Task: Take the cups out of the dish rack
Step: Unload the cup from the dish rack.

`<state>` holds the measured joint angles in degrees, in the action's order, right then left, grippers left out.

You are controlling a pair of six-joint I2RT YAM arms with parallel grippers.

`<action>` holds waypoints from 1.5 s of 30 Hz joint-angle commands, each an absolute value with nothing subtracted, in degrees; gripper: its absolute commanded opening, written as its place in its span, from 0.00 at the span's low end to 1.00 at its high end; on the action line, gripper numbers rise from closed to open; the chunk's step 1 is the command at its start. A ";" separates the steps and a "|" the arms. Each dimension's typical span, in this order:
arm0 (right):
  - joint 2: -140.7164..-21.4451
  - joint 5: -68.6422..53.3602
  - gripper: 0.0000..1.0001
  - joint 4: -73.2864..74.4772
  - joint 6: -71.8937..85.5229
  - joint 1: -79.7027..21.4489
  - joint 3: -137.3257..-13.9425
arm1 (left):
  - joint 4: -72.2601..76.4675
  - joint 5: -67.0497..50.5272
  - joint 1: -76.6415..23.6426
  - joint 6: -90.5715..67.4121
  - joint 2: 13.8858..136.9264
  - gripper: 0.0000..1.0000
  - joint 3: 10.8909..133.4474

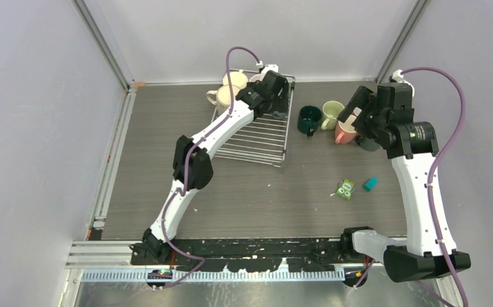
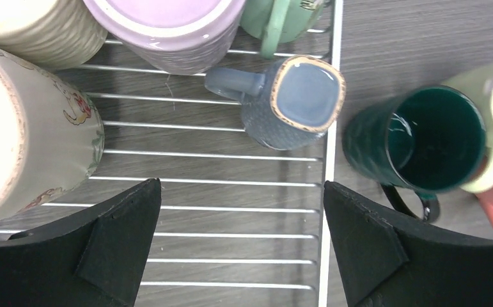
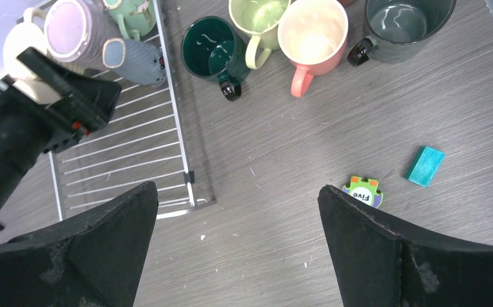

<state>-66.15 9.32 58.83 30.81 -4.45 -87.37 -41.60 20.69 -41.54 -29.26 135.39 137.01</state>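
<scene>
The silver wire dish rack (image 1: 256, 137) lies left of centre. At its far end stand cream cups (image 1: 231, 86), a mauve cup (image 2: 167, 25), a pale green cup (image 2: 282, 16) and a blue-grey cup (image 2: 298, 102). My left gripper (image 2: 242, 184) hangs open over bare bars (image 2: 231, 211), just short of the blue-grey cup. On the table right of the rack stand a dark teal cup (image 3: 213, 48), a light green cup (image 3: 259, 16), a salmon cup (image 3: 313, 35) and a grey cup (image 3: 406, 22). My right gripper (image 3: 237, 187) is open, holds nothing and is high above the table near these cups.
A green toy piece marked "Five" (image 3: 362, 191) and a small teal block (image 3: 424, 165) lie on the table at the right. My left arm (image 3: 32, 121) stretches across the rack. Pale walls with metal posts close in the table on three sides.
</scene>
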 commanded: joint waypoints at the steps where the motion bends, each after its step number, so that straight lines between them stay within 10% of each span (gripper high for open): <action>1: -63.94 7.76 1.00 59.60 31.88 -5.13 -86.39 | -38.99 26.14 -41.83 -30.56 137.34 1.00 141.37; 45: -57.55 1.73 1.00 59.96 30.01 -6.00 -81.98 | -24.95 41.66 -43.34 -30.34 146.75 0.99 144.03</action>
<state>-57.52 2.87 62.17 31.11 -5.67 -82.15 -27.68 38.15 -43.38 -31.38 150.71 147.26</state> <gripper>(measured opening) 0.996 0.996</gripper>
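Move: The small grey-blue cup, upside down on the rack, is roughly 8 cm ahead of the open left hand, 3 cm to its right and 7 cm lower. The lilac mug stands about 6 cm farther out than the cup and 7 cm to its left, the small green cup 6 cm straight beyond it. The dark green mug on the table is some 3 cm ahead of the left hand and 13 cm right. From the right hand the grey-blue cup lies about 22 cm ahead, 18 cm left and far below. No grip yet: the left hand closes in on the grey-blue cup with fingers wide open, about 6 cm forward and 4 cm down. It dips, lifts slightly while sliding some 3 cm right, then pushes on and sinks again, fingertips tilting up and turning counter-clockwise, each some 13 degrees. The right hand, empty and open, draws back about 5 cm and drifts slightly left, away from the unloaded mugs. ##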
